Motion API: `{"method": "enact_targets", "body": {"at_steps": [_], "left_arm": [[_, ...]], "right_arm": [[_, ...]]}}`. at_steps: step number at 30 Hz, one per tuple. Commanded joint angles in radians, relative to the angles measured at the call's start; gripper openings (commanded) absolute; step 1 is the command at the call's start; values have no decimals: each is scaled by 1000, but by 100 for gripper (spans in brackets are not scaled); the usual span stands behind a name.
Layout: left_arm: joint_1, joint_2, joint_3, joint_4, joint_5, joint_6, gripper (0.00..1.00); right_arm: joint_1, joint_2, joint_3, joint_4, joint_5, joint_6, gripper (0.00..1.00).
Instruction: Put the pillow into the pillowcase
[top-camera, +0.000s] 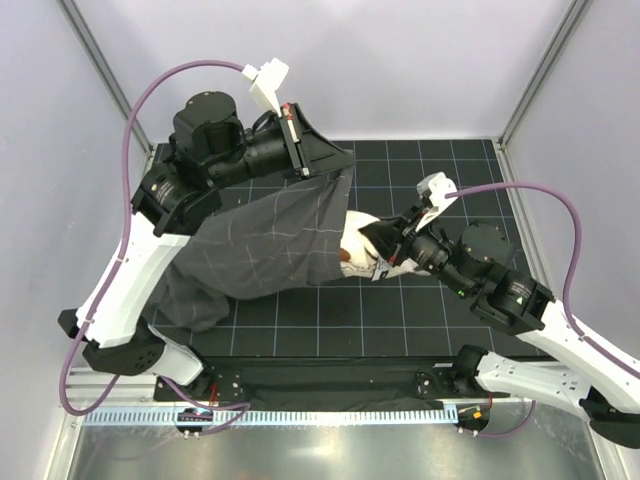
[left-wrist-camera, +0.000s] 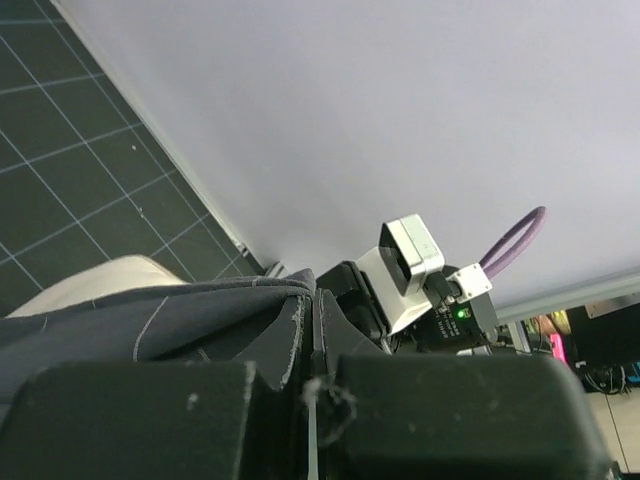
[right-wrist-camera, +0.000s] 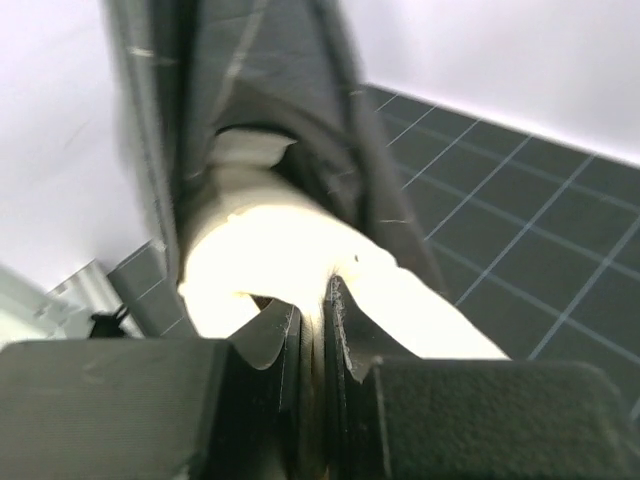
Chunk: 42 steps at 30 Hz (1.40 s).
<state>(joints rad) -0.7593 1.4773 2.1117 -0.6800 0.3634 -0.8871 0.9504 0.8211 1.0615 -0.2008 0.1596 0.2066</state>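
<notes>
The dark grey checked pillowcase (top-camera: 260, 245) drapes from the back of the mat down to the left. My left gripper (top-camera: 325, 165) is shut on its upper edge and holds it raised; the left wrist view shows the fabric hem (left-wrist-camera: 250, 310) pinched where the jaws meet (left-wrist-camera: 313, 310). The cream-white pillow (top-camera: 357, 252) sticks out of the case's right opening, most of it hidden inside. My right gripper (top-camera: 382, 242) is shut on the pillow's exposed end. In the right wrist view the pillow (right-wrist-camera: 290, 255) bulges between the jaws (right-wrist-camera: 318, 305), with the pillowcase (right-wrist-camera: 270, 70) wrapped over it.
A black grid mat (top-camera: 420, 310) covers the table. Pale enclosure walls and metal posts (top-camera: 540, 70) surround it. Purple cables (top-camera: 560, 210) loop above both arms. The right arm's wrist camera (left-wrist-camera: 410, 265) shows close beyond the left jaws.
</notes>
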Motion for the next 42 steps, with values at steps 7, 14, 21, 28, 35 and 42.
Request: {"method": "enact_targets", "body": {"at_steps": [7, 14, 21, 28, 35, 42], "left_arm": [[-89, 147, 42, 243, 134, -43, 0], [-231, 227, 70, 214, 131, 6, 0], [-163, 172, 76, 94, 9, 89, 8], [-126, 265, 159, -62, -63, 290, 68], [-95, 128, 47, -161, -187, 476, 93], [-97, -115, -471, -61, -320, 517, 95]], "right_arm": [[10, 73, -99, 167, -133, 151, 4], [-108, 151, -71, 183, -147, 192, 4], [-136, 52, -159, 196, -147, 217, 4], [-151, -74, -231, 132, -40, 286, 4], [-217, -223, -302, -26, 93, 352, 4], [-280, -255, -288, -149, 139, 346, 4]]}}
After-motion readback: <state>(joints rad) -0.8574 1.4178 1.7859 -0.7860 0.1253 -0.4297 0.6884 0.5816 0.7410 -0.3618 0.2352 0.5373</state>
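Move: The left hand still holds the pillowcase's edge; the half-covered pillow's middle lies about 22 cm below it, 4 cm right and 5 cm back. The case's mouth is about 7 cm left of the right hand, roughly level forward and in height, while the pillow it still grips centres some 5 cm left, 3 cm back and 8 cm below. Left hand pulls the case about 12 cm down and right, opens, returns left; right sinks 12 cm, keeping the pillow. ##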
